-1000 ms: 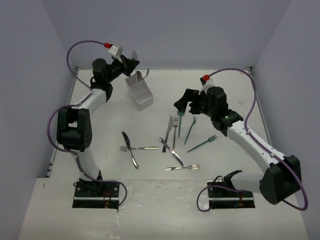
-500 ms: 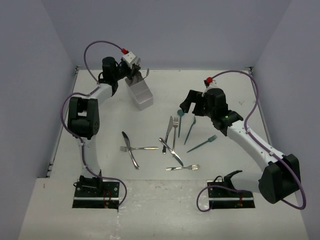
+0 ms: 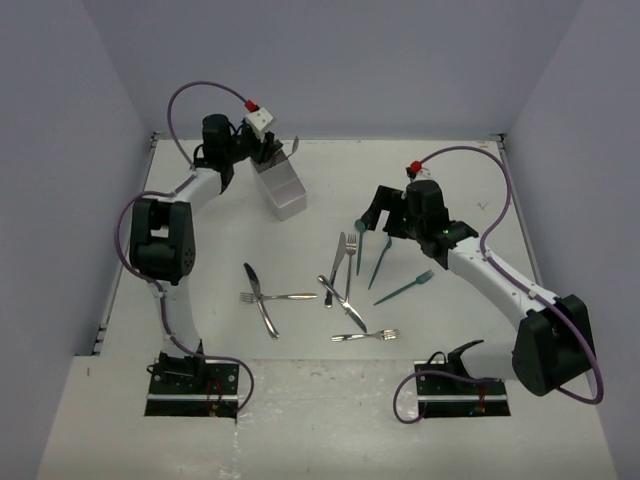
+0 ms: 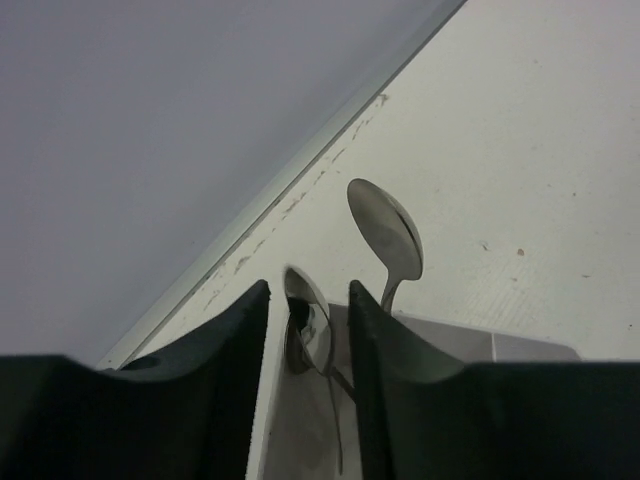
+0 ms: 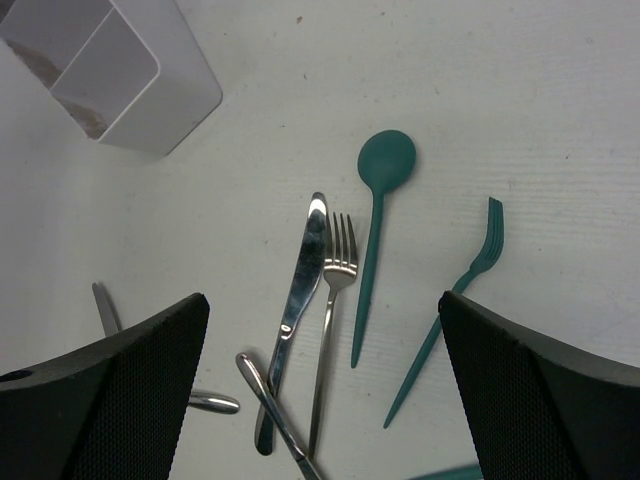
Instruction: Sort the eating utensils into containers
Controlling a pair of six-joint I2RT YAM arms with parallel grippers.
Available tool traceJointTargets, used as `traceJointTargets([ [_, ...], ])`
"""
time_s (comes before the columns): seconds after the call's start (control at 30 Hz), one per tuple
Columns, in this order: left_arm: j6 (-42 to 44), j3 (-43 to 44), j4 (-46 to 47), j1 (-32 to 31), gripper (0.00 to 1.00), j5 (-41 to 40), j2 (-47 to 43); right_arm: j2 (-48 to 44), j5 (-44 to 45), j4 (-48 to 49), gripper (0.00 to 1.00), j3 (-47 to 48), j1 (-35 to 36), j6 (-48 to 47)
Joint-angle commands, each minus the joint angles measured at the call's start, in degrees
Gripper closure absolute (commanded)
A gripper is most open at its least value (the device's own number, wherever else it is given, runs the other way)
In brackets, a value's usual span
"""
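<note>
The white three-compartment organiser (image 3: 282,188) stands at the back left. One silver spoon (image 3: 293,147) leans out of its far end. My left gripper (image 3: 267,150) hangs over that far compartment, jaws slightly apart. A second silver spoon (image 4: 306,325) stands loose between them, inside the compartment, beside the first spoon (image 4: 388,232). My right gripper (image 3: 373,216) is wide open and empty above the scattered utensils. Below it (image 5: 320,300) lie a teal spoon (image 5: 376,195), a teal fork (image 5: 468,282), a silver knife (image 5: 302,285) and a silver fork (image 5: 334,300).
More silver utensils lie mid-table: a knife (image 3: 343,303), a fork (image 3: 366,335), and a crossed fork and knife (image 3: 262,298) to the left. Another teal fork (image 3: 405,288) lies to the right. The organiser's two near compartments (image 5: 105,60) look empty. Walls enclose the table.
My left gripper came down, carrying the spoon, to the organiser's far compartment, and the spoon now sits lower between the jaws. My right gripper came down and slightly right.
</note>
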Motion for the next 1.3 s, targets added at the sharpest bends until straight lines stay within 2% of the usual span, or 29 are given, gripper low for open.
traceJointTargets([
  [0.0, 1.5, -0.5, -1.9, 0.3, 0.55, -1.5, -5.4, -0.2, 0.0, 1.2, 0.01, 0.0, -0.1, 0.9],
  [0.1, 1.4, -1.4, -2.0, 0.3, 0.5, -1.6, -7.9, 0.2, 0.0, 1.1, 0.01, 0.5, -0.1, 0.4],
  [0.17, 1.1, -1.9, -1.6, 0.4, 0.36, -1.4, -9.4, 0.4, 0.0, 0.4, 0.01, 0.9, -0.1, 0.4],
  [0.23, -0.1, -2.3, -1.4, 0.3, 0.27, -1.7, -11.6, 0.8, 0.9, -0.2, 0.01, 1.1, 0.0, 1.0],
  [0.27, -0.7, -2.4, -1.5, 0.3, 0.0, -2.0, -12.5, 1.0, 1.4, -1.3, 0.01, 1.6, 0.0, 1.3],
  [0.37, -6.2, -2.5, -1.9, 0.2, 0.0, -6.3, -16.1, 3.1, 6.3, -3.8, 0.01, 2.8, 1.5, 3.4],
  [0.47, -16.9, -3.5, -3.0, 0.1, 0.0, -12.8, -20.3, 9.0, 12.0, -9.9, 0.01, 7.3, 3.7, 7.6],
  [0.5, -22.6, -5.5, -3.4, 0.1, 0.0, -13.7, -22.8, 10.8, 13.2, -11.2, 0.01, 8.4, 5.2, 8.7],
  [0.6, -27.8, -13.7, -1.2, -1.3, 0.0, -16.0, -28.5, 18.1, 18.1, -16.3, 0.01, 13.9, 7.6, 11.1],
  [0.7, -26.7, -19.1, -2.3, -4.9, 0.0, -21.1, -32.8, 22.8, 20.9, -19.3, 0.02, 18.8, 7.6, 13.8],
  [0.8, -22.4, -21.7, -5.2, -7.8, 0.0, -22.1, -35.5, 24.8, 22.8, -18.8, 0.09, 21.5, 7.6, 13.3],
  [0.83, -21.0, -23.2, -5.7, -8.7, 0.0, -22.4, -36.0, 26.3, 23.3, -19.2, 0.18, 22.9, 7.6, 13.0],
  [0.87, -19.1, -23.8, -6.2, -9.2, 0.0, -23.0, -36.9, 27.2, 23.6, -19.9, 0.2, 23.9, 7.7, 13.2],
  [1.13, -18.9, -27.0, -7.8, -9.6, 0.0, -24.0, -38.8, 35.8, 23.4, -22.9, 0.39, 31.4, 7.7, 14.2],
  [1.27, -18.8, -27.2, -9.0, -9.6, 0.0, -24.1, -38.4, 38.0, 22.6, -23.1, 0.4, 32.9, 7.6, 14.1],
])
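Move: The green spoon's middle lies about 5 cm ahead of the right hand, 3 cm to its left and 14 cm below. At that same depth, the silver fork is level with the hand and 6 cm left, the table knife level and about 9 cm left, and the green fork 1 cm back and 2 cm right. From the left hand the green spoon is some 19 cm back, 21 cm right and 17 cm down; the container's middle is about 5 cm back, 2 cm right and 11 cm down. No new contact yet: the right hand sinks about 10 cm towards the head end of the green spoon, easing some 6 cm forward and 3 cm left, tipping its fingers down, turning about 15 degrees clockwise and partly closing. The left hand rises out over the container while opening fully, draws back some 15 cm, then settles lower, still 7 cm above its start. ##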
